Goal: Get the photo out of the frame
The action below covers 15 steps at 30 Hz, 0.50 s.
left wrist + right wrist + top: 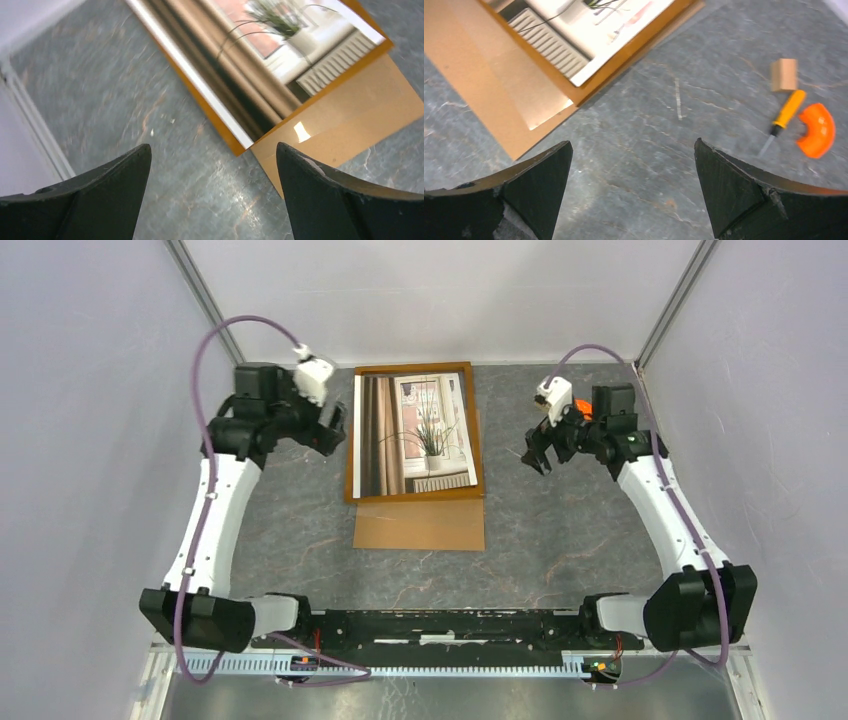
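Note:
The frame (477,430), with its thin orange-brown border, lies flat at the middle back of the table. The photo (415,435) of curtains, a potted plant and a radiator lies face up inside that border. A plain brown backing board (420,526) sticks out from under the frame's near edge. My left gripper (335,435) hovers just left of the frame, open and empty. My right gripper (535,458) hangs to the right of the frame, open and empty. In the left wrist view the frame's corner (216,125) lies ahead of my open left gripper (212,150). In the right wrist view the frame (634,54) lies upper left of my open right gripper (634,145).
An orange-handled screwdriver (786,112), an orange curved piece (819,130) and a small wooden block (784,74) lie at the back right. White walls close in the table on the left, back and right.

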{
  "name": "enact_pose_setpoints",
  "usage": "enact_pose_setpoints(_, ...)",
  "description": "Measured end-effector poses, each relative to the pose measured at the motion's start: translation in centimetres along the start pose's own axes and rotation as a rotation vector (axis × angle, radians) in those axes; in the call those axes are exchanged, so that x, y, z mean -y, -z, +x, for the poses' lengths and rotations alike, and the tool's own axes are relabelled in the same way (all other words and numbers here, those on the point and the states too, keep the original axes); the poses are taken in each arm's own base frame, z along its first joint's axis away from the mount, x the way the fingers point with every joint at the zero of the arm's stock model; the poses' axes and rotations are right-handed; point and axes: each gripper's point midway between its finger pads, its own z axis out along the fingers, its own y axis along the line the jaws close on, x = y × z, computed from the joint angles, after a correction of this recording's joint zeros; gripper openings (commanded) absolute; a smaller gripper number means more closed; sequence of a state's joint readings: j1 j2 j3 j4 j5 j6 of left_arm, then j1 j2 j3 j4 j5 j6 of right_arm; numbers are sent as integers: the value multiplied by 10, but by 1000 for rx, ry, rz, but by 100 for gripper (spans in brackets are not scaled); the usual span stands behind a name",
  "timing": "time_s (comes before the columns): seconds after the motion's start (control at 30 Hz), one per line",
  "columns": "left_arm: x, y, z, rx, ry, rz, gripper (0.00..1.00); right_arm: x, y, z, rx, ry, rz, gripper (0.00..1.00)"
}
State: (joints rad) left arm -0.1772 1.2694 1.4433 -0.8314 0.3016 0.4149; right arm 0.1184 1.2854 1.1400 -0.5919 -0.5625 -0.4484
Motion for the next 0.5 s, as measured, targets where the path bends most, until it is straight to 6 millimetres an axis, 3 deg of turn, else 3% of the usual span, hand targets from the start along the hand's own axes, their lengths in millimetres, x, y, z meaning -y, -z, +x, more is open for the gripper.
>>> enact_pose_setpoints(0.13,-47,13,36,-20,230,-93,100,31,15,1,12,-18,91,98)
enact_pose_setpoints(0.27,-78,15,87,-62,462,-131,100,68,28,25,10,-78,195,98)
enact_pose_setpoints(0.37,-85,10,125,-105,607,-135,100,79,29,56,-21,-139,228,98)
enact_pose_setpoints(0.5,-76,2,157,-143,711,-129,100,74,22,97,-71,-210,224,98)
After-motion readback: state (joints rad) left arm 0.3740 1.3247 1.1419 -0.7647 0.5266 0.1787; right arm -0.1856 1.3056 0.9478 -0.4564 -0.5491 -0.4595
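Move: The photo lies loose in the wooden frame, its middle about 22 cm ahead of the left hand, 18 cm to its right and 26 cm below. The frame shares that middle. The backing board, partly under the frame, is centred some 6 cm ahead and 19 cm right of the left hand. From the right hand the photo is roughly 22 cm ahead, 32 cm left and 18 cm lower; the screwdriver is about 29 cm ahead and 18 cm right. Out to the left and down goes the empty left hand, about 13 cm sideways and 11 cm lower, away from the photo, turning counter-clockwise some 30 degrees and tipping its fingers further down. The right hand swings away to the right, easing slightly forward and then back while sinking after a brief rise, turned a little clockwise. Both grippers stay wide open and touch nothing. ##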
